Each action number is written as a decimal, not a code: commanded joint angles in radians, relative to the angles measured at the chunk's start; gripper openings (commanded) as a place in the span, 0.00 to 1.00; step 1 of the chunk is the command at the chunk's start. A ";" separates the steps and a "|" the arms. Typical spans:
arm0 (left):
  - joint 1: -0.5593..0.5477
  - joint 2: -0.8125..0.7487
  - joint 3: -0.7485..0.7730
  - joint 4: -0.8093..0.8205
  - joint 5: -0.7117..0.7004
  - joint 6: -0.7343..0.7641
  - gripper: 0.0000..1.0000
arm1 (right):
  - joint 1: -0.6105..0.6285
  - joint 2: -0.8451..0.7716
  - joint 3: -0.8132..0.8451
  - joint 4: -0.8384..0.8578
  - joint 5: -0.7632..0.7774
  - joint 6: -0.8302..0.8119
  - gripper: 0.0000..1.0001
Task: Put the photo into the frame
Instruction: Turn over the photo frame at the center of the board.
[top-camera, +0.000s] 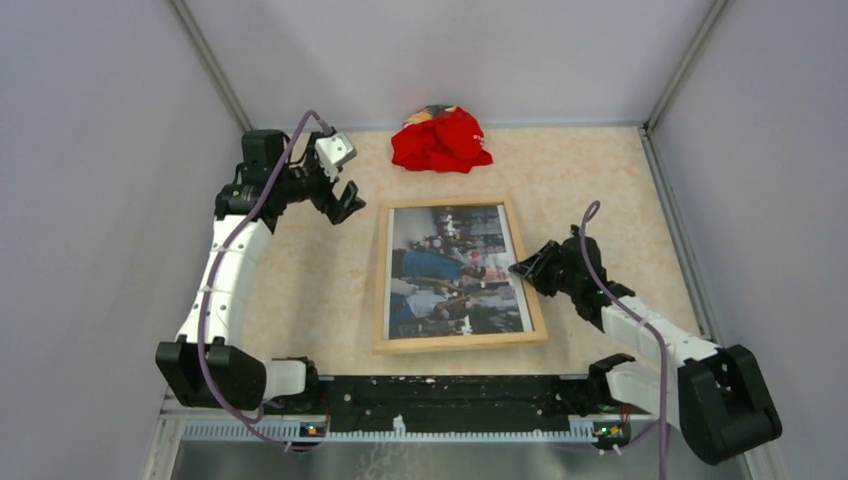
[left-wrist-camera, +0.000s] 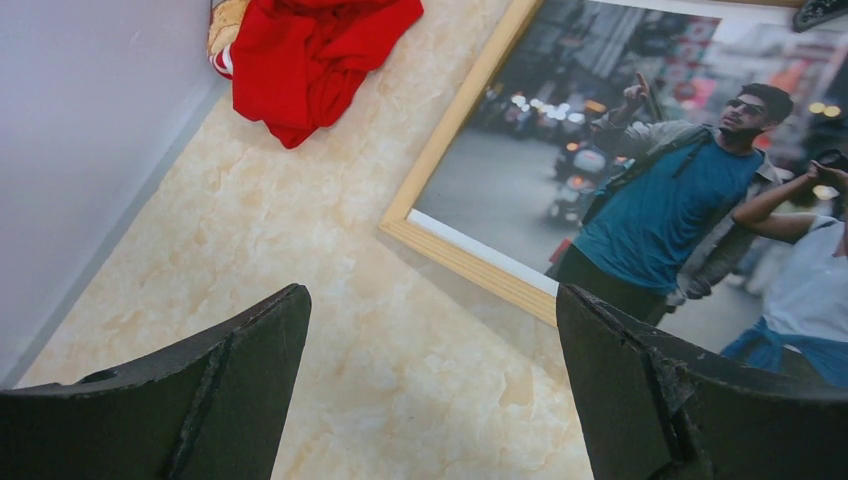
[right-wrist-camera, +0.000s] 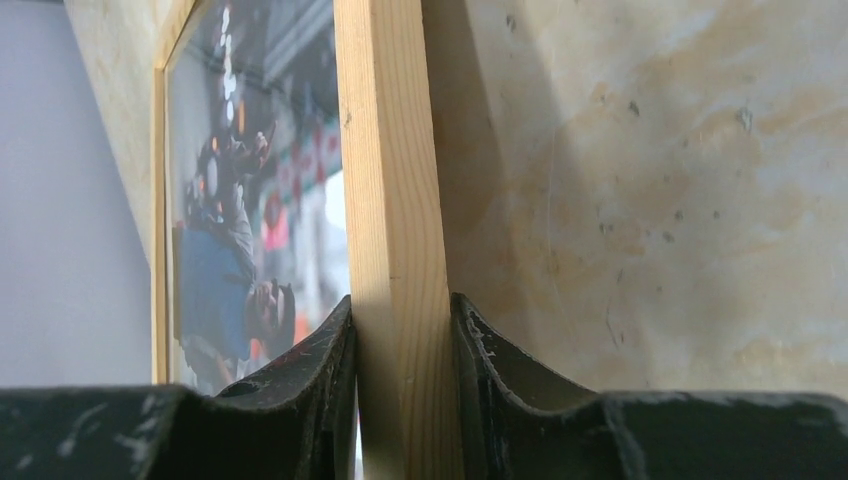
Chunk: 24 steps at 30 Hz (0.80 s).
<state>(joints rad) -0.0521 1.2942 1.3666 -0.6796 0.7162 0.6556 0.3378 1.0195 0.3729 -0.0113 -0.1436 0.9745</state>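
Note:
The light-wood frame lies in the middle of the table with its right side held up, and the photo of people in blue and white lies inside it, face up. My right gripper is at the frame's right rail. In the right wrist view its fingers press both sides of that rail, with the photo just beyond. My left gripper hovers open off the frame's far left corner. In the left wrist view, the left gripper has only bare table between its jaws, with the frame and photo ahead.
A crumpled red cloth lies at the back of the table near the far wall, also seen in the left wrist view. Grey walls close in the left, right and back sides. A black rail runs along the near edge.

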 joint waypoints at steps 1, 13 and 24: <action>0.009 -0.039 -0.028 0.041 -0.008 0.007 0.99 | -0.030 0.125 -0.016 0.016 0.188 0.026 0.00; 0.038 0.005 -0.037 0.047 -0.022 -0.049 0.99 | -0.048 0.369 0.051 0.162 0.147 -0.123 0.13; 0.046 -0.003 -0.067 0.041 -0.012 -0.027 0.99 | -0.092 0.374 0.083 0.173 -0.060 -0.247 0.66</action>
<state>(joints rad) -0.0109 1.3018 1.3174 -0.6704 0.6907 0.6270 0.2802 1.3853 0.4454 0.2481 -0.1337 0.8120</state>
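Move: The right hand already pinches the photo frame by its right side rail, held a few centimetres clear of the board. The frame's middle lies some 13 cm to this hand's left, about 1 cm back and 4 cm lower. The red cloth sits roughly 33 cm ahead and 17 cm left. From the left hand, empty and open, the frame's middle is about 21 cm to the right, 10 cm back and 26 cm below. Forward and gently down, the right hand carries the gripped side rail about 6 cm out over the board while lowering it some 2.5 cm, fast at first, then easing to a stop. There its fingers open from the rail, the hand dipping another centimetre or so and slipping back slightly. The left hand, open and clear of the frame, drifts about 2 cm down and 2 cm left. ##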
